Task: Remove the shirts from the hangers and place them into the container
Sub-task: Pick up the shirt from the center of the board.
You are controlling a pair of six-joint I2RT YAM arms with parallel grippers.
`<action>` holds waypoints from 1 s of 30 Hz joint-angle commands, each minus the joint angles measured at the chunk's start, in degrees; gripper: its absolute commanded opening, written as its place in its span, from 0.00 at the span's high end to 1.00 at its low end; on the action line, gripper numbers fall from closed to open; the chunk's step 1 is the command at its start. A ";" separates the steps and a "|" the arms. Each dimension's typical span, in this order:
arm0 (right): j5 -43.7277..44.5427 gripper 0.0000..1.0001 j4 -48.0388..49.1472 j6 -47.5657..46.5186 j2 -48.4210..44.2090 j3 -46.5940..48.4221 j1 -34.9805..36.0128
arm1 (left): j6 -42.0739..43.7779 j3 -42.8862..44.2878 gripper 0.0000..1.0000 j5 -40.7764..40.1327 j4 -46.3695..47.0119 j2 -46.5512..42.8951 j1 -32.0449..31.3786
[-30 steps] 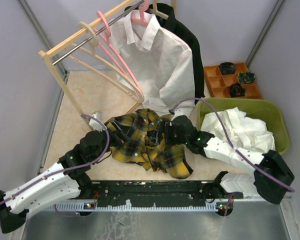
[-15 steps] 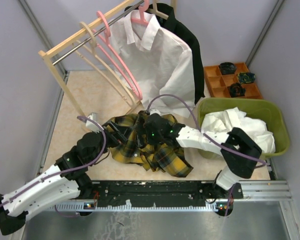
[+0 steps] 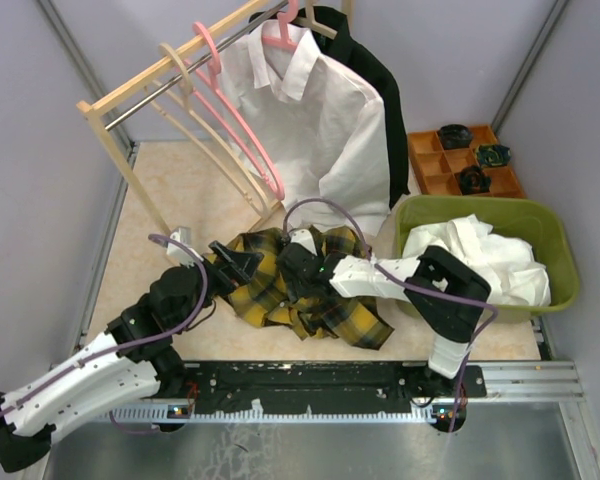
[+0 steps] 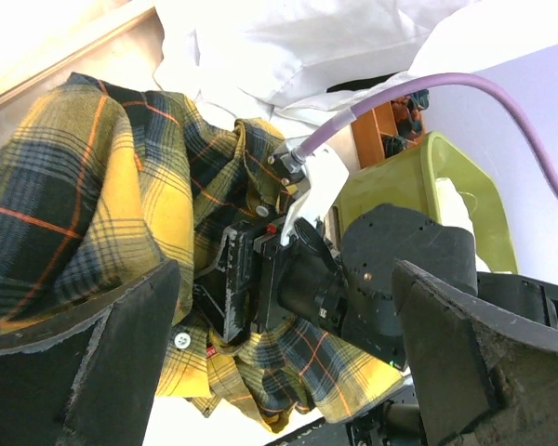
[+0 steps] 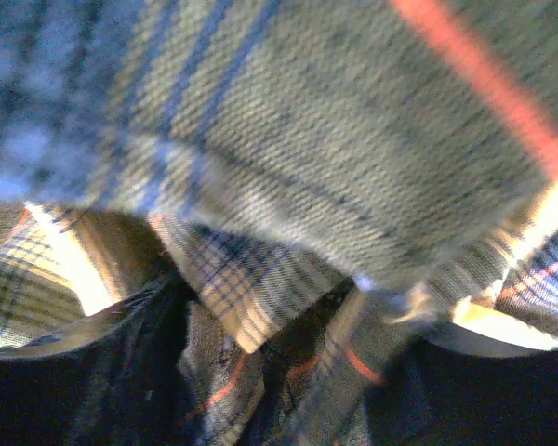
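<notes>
The yellow-and-green plaid shirt (image 3: 325,305) lies crumpled on the table (image 3: 160,190), off any hanger. My right gripper (image 3: 286,278) is pushed down into it. In the right wrist view plaid cloth fills the frame, and it bunches between the right gripper's (image 5: 288,372) spread dark fingers. My left gripper (image 3: 235,262) hovers wide open at the shirt's left edge; the left wrist view shows nothing between its fingers (image 4: 84,353). A white shirt (image 3: 315,125) and a black shirt (image 3: 385,95) hang on the rack. Another white shirt (image 3: 485,262) lies in the olive-green container (image 3: 570,275).
The wooden rack (image 3: 115,140) stands at the back left, with an empty pink hanger (image 3: 248,125) and a beige hanger (image 3: 180,75) on its bar. An orange compartment tray (image 3: 427,160) with small dark items sits behind the container. Purple cables loop over both arms.
My right arm has turned and come down onto the plaid shirt, and its gripper has sunk into the cloth with the jaws narrowing. The left gripper has shifted slightly and stays open.
</notes>
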 commanded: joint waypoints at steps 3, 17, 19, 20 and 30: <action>5.54 0.69 -5.66 -4.45 -8.12 -5.44 3.85 | -0.03 0.46 0.01 0.13 1.69 0.67 -0.01; -1.81 0.98 3.81 -5.04 -49.78 -19.96 3.86 | -0.13 0.91 0.01 0.82 2.23 2.66 -0.01; -4.14 0.98 0.43 -4.58 -53.16 -20.44 3.86 | -0.17 0.90 0.01 0.95 2.17 2.68 -0.04; -4.98 0.98 -1.81 -4.61 -54.52 -20.48 3.88 | -0.22 0.84 0.01 1.04 2.21 2.69 -0.04; -6.28 0.81 -10.50 3.61 -46.06 -21.74 3.77 | -2.21 -0.04 0.01 3.19 2.47 2.24 -0.08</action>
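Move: The right hand is down in the crumpled plaid shirt, whose middle lies about 3 cm to its right, level with it ahead and some 1 cm below. From that hand the green container is roughly 36 cm to the right, 6 cm farther out and 3 cm higher, and the white hanging shirt is about 20 cm straight ahead and 20 cm higher. From the left hand the plaid shirt lies some 12 cm to the right, 2 cm ahead and 17 cm below. The right hand's fingers go on closing from about three-quarters open until they pinch a bunch of the plaid shirt, while the hand starts back and to the right and then climbs some 15 cm, its fingertips swinging out to its left by about 25 degrees. Keeping hold of the cloth, it goes on back and right away from the white hanging shirt, about 9 cm back and 8 cm right in all, and sinks again by some 4 cm at the end. ##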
